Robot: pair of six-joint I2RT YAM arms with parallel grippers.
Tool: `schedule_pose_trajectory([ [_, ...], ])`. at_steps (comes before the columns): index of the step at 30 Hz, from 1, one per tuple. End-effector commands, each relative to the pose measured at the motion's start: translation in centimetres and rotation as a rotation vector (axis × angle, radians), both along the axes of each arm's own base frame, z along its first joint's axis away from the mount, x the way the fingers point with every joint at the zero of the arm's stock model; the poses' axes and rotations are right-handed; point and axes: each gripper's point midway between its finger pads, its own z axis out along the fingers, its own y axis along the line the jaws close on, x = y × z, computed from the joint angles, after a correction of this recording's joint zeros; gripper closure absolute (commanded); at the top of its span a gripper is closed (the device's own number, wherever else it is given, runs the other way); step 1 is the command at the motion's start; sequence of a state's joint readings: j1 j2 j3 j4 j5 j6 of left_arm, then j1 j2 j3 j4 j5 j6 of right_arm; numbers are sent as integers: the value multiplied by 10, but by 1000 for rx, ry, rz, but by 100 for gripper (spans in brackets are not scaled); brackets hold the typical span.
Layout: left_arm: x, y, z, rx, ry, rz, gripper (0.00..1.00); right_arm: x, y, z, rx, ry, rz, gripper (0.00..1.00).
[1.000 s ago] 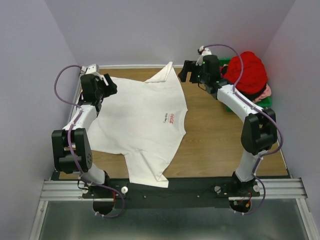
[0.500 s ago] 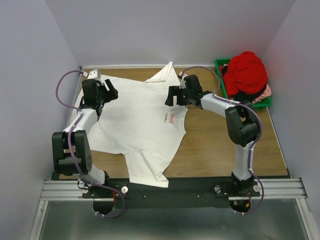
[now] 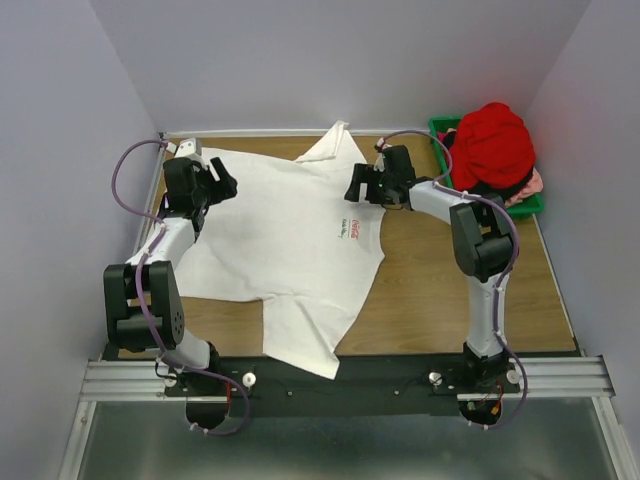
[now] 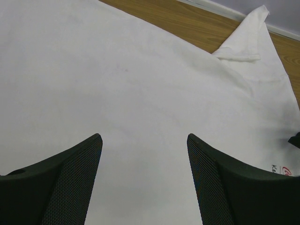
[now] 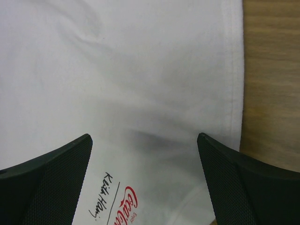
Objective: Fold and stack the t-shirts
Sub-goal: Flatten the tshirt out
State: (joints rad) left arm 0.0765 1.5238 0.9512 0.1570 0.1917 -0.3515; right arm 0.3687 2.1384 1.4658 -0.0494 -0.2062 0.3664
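A white t-shirt [image 3: 280, 240] with a small red chest logo [image 3: 355, 228] lies spread flat across the wooden table, one sleeve pointing to the back [image 3: 332, 143]. My left gripper [image 3: 215, 182] is open well above its left part; the left wrist view shows plain white cloth [image 4: 140, 93] between the fingers [image 4: 70, 178]. My right gripper [image 3: 360, 186] is open over the shirt's right edge near the logo; the right wrist view shows the hem [image 5: 234, 75] and logo [image 5: 126, 206]. A red t-shirt [image 3: 492, 145] is piled in the bin, with pink and dark cloth [image 3: 525, 188] under it.
A green plastic bin [image 3: 438, 128] stands at the back right corner against the wall. Bare wood [image 3: 450, 290] lies to the right of the white shirt. Grey walls close in the table on three sides. One of the shirt's sleeves hangs over the near rail [image 3: 300, 360].
My right arm swung from the bin to the shirt's right side, then slid a little right. The shirt's right edge and logo shifted rightward with it. The left gripper stayed put.
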Motion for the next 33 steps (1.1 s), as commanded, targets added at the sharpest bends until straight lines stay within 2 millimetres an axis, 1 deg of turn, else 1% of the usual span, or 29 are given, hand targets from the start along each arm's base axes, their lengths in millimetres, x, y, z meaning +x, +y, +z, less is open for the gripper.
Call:
schedule_pose_trajectory([
  [1, 0, -1, -4, 9, 7, -14, 19, 0, -56, -52, -111, 150, -132, 0],
  [2, 1, -1, -5, 10, 10, -11, 19, 3, -61, -53, -116, 151, -143, 0],
  [3, 1, 0, -8, 11, 18, -10, 19, 6, -67, -57, -128, 160, -159, 0],
  [4, 1, 1, -12, 15, 32, -4, 19, 12, -77, -54, -128, 158, -179, 0],
  [6, 2, 2, -18, 15, 49, 3, 19, 17, -88, -56, -137, 164, -205, 0],
  [7, 1, 3, -26, 19, 73, 6, 19, 23, -96, -53, -136, 156, -223, 0],
  [9, 3, 3, -31, 16, 90, 3, 19, 27, -105, -53, -141, 156, -238, 0],
  [10, 6, 2, -38, 11, 108, -1, 19, 34, -109, -48, -138, 143, -248, 0],
  [12, 7, 0, -47, 0, 133, -12, 19, 39, -112, -47, -142, 136, -249, 0],
  [13, 7, -4, -59, -16, 163, -27, 20, 40, -114, -48, -146, 141, -251, 0],
  [15, 11, -8, -65, -29, 176, -50, 21, 50, -118, -43, -158, 123, -265, 0],
  [16, 11, -12, -75, -41, 199, -67, 21, 52, -120, -43, -159, 128, -270, 0],
  [17, 15, -13, -75, -44, 198, -73, 21, 53, -123, -48, -160, 138, -275, 0],
  [18, 16, -14, -78, -48, 206, -80, 21, 60, -124, -43, -154, 126, -282, 0],
  [20, 18, -15, -92, -58, 244, -89, 21, 64, -129, -43, -153, 132, -291, 0],
  [24, 30, -18, -101, -71, 268, -109, 21, 71, -136, -44, -153, 135, -309, 0],
  [25, 31, -19, -112, -79, 292, -113, 21, 74, -137, -42, -150, 131, -314, 0],
  [28, 38, -21, -113, -89, 300, -121, 22, 76, -139, -45, -146, 138, -319, 0],
  [29, 43, -22, -114, -94, 305, -123, 22, 79, -141, -43, -143, 133, -325, 0],
  [31, 46, -23, -121, -102, 320, -130, 22, 80, -146, -49, -141, 145, -336, 0],
  [32, 51, -23, -118, -104, 314, -131, 22, 84, -148, -47, -137, 139, -339, 0],
  [33, 53, -23, -119, -104, 317, -133, 22, 85, -149, -48, -132, 142, -343, 0],
])
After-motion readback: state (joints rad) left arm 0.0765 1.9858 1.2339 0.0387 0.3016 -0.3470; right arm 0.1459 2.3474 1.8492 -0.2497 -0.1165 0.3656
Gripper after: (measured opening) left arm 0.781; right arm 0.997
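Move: The right hand is already down on the t-shirt's right part; bare table to drag it towards lies about 10 cm ahead and 12 cm right, the green bin about 11 ahead and 38 right. The logo is some 13 cm back and 3 left, the folded sleeve 17 ahead and 8 left. The t-shirt's left part lies about 5 cm ahead of the left hand, 1 right and 12 below; from that hand the folded sleeve is about 19 ahead and 30 right. Open right hand drags the t-shirt about 15 cm right and forward; the left lowers 11 cm onto it. ##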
